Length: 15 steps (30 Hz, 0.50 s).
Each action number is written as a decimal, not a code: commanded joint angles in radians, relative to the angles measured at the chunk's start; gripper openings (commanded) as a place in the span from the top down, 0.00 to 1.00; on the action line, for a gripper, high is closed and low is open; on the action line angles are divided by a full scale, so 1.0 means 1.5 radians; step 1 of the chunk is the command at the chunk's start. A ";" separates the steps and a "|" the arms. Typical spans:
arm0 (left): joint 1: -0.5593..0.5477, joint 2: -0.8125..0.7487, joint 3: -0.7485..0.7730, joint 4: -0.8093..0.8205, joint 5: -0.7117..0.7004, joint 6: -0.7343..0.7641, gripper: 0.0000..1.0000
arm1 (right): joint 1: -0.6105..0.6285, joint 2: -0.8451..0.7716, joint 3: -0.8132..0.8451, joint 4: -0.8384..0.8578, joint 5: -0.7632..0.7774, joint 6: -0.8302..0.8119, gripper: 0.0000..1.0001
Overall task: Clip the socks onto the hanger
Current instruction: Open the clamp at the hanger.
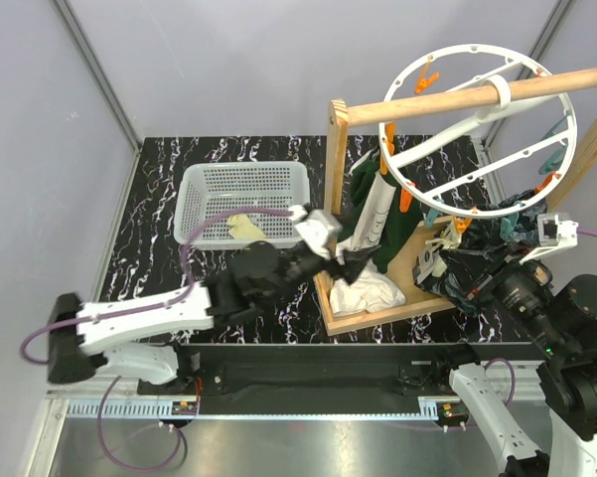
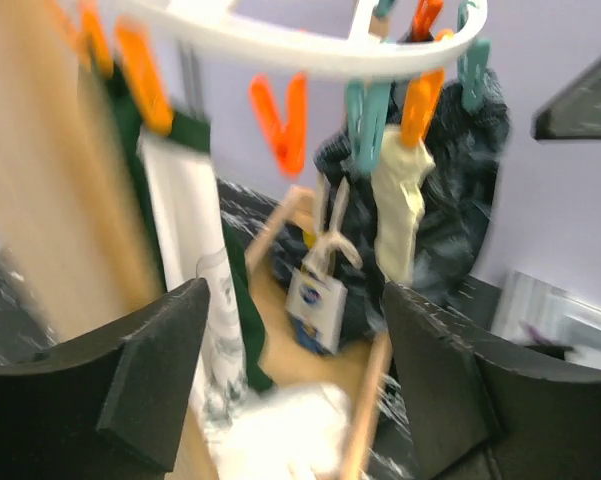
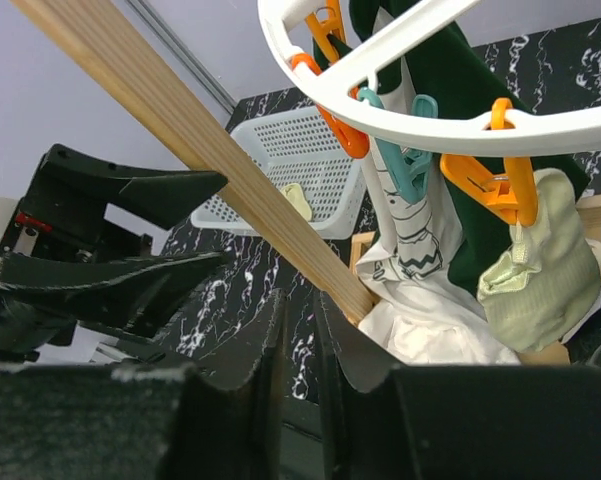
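The hanger (image 1: 477,129) is a white ring with spokes, hung on a wooden rod at the upper right. One pale yellow sock (image 3: 540,270) hangs from an orange peg (image 3: 490,180) on its rim; it also shows in the left wrist view (image 2: 400,215). Another sock (image 1: 243,227) lies in the white basket (image 1: 204,194). My left gripper (image 1: 353,260) is open and empty below the ring, its fingers (image 2: 160,370) wide apart. My right gripper (image 3: 298,310) is shut on nothing, up by the ring's near side.
A wooden rod (image 1: 457,99) on a wooden stand (image 1: 377,313) carries the ring. A dark green-and-white garment (image 1: 373,214) hangs from it and a white cloth (image 1: 363,293) lies on the stand's base. Teal and orange pegs (image 2: 280,120) hang from the rim.
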<state>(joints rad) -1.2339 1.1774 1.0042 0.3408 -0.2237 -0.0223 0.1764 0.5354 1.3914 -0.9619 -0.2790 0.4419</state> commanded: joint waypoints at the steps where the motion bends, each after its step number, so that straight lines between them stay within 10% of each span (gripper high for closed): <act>1: -0.051 0.092 0.076 0.136 -0.182 0.184 0.23 | -0.001 -0.003 0.039 -0.017 0.012 -0.032 0.77; 15: -0.016 0.303 0.297 0.081 -0.226 0.170 0.27 | -0.001 -0.018 0.059 -0.020 0.015 -0.036 0.76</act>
<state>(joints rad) -1.2816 1.6260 1.3666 0.4435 -0.5327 0.2733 0.1764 0.5121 1.4593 -1.0019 -0.2523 0.4023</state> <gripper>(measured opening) 0.740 0.235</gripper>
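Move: The free red-orange clip on the ring's near left side is about 9 cm ahead of the left hand, some 8 cm to its right and 4 cm above. From that hand, the teal clip is roughly 7 cm ahead and 13 cm right, and the orange clip holding the white and green cloths about 16 cm ahead and 6 cm right, both slightly higher. From the right hand, the red-orange clip lies some 10 cm ahead, 6 cm left and 5 cm up. The red-orange clip on the hanger ring is what the left hand closes in on with fingers kept wide open: it sweeps right about 8 cm, swinging over into a forward reach of 6 or 7 cm, nearly level, turning counter-clockwise roughly 15–20 degrees and tipping its fingers up. Meanwhile the right hand, slightly open, eases back and up by about 2 cm. ##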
